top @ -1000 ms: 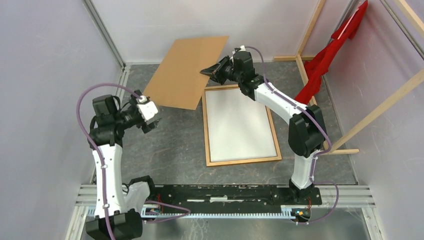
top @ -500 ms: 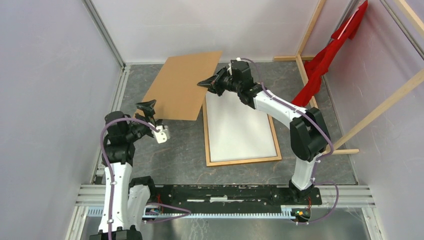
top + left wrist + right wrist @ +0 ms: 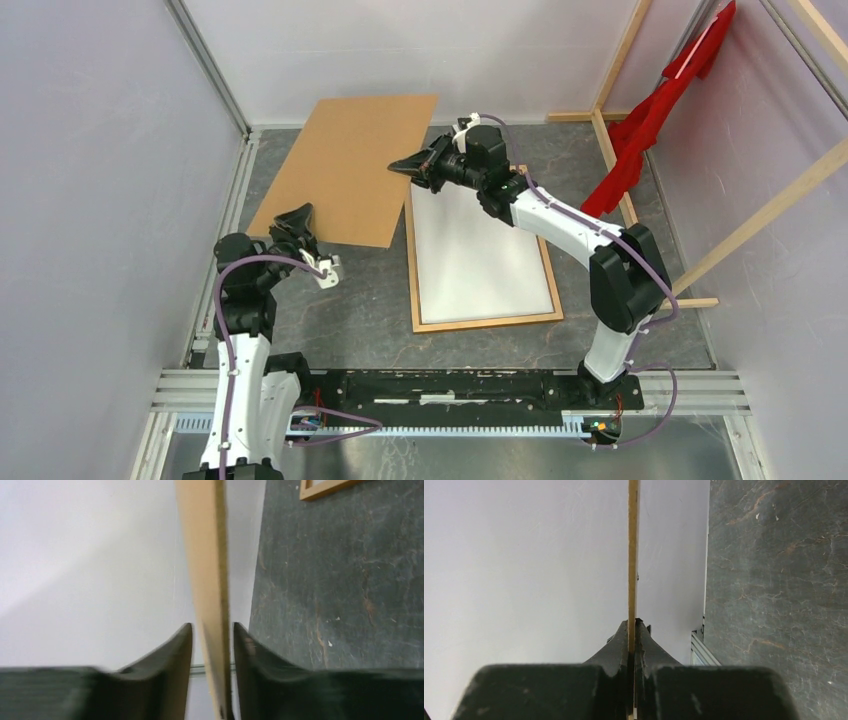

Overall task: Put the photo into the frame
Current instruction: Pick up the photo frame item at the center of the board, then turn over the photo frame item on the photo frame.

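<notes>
The thin orange-brown frame (image 3: pixel 412 270) lies flat on the dark table with a white sheet (image 3: pixel 480 255) filling it. The photo's printed picture shows in no view. A plain brown backing board (image 3: pixel 345 165) hangs tilted to the frame's left. My right gripper (image 3: pixel 408 165) is shut on the board's right edge (image 3: pixel 633 555); in the right wrist view the gripper (image 3: pixel 633 625) pinches it edge-on. My left gripper (image 3: pixel 300 215) straddles the board's near edge (image 3: pixel 210 580). Its jaws (image 3: pixel 212 630) are partly closed, and a gap remains between the left finger (image 3: pixel 175 650) and the board.
Pale wooden beams (image 3: pixel 620 70) draped with red cloth (image 3: pixel 650 120) stand at the back right. White walls close in the left and the back. An aluminium rail (image 3: pixel 240 170) runs along the table's left edge. A corner of the frame (image 3: pixel 325 487) shows in the left wrist view.
My left arm dropped and turned, bringing its gripper onto the board's near edge, and its jaws narrowed around it. My right gripper carried the board toward the near side of the table.
</notes>
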`<action>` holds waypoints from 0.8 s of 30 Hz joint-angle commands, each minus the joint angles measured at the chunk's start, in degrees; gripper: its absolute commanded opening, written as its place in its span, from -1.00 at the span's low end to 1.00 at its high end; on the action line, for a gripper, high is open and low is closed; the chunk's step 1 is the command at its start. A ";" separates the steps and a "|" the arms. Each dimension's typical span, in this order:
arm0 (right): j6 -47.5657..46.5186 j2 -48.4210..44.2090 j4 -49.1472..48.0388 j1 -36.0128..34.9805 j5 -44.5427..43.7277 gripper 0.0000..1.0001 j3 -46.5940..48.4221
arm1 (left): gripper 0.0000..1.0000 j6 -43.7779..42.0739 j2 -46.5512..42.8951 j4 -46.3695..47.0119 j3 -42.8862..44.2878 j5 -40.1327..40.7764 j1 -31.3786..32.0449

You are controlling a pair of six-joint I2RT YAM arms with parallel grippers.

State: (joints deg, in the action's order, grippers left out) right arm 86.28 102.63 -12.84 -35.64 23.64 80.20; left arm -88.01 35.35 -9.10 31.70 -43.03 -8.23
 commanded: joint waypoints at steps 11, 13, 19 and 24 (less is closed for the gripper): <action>-21.97 -4.05 2.47 2.37 17.20 0.28 2.92 | -0.96 7.86 0.81 16.78 2.68 1.46 0.18; -27.30 -4.89 4.46 3.80 20.62 0.50 2.91 | -0.96 9.81 0.92 14.73 4.64 2.26 0.10; -51.56 -11.40 18.79 8.30 24.90 0.81 3.59 | -0.96 12.30 5.33 -5.87 18.24 0.56 0.14; -74.95 -18.22 30.95 8.62 16.80 0.84 4.75 | -0.96 8.78 9.54 -24.48 28.29 -3.55 0.14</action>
State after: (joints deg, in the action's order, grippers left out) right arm 34.50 91.50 8.97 -26.26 44.25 83.18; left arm -78.17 43.62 -22.02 52.07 -41.67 -8.23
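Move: The left gripper's half-open fingers already straddle the near edge of the brown board, by its left corner; the board's middle lies about 8 cm ahead, 7 cm to the right and about level. The right gripper still holds the board's right edge, with the middle some 9 cm to its left, at its height. The wooden frame with the white sheet lies on the table, its middle about 35 cm right of the left hand, 2 cm nearer the bases and 26 cm down. Close the left gripper on the board's near edge by the left corner and take the load, rising about 7 cm in two stages with that pinch kept. As it closes, open the right gripper wide to let go of the right edge, ease it back some 4 cm, then swing it about 8 cm right, away from the board, rolling the wrist sharply. ##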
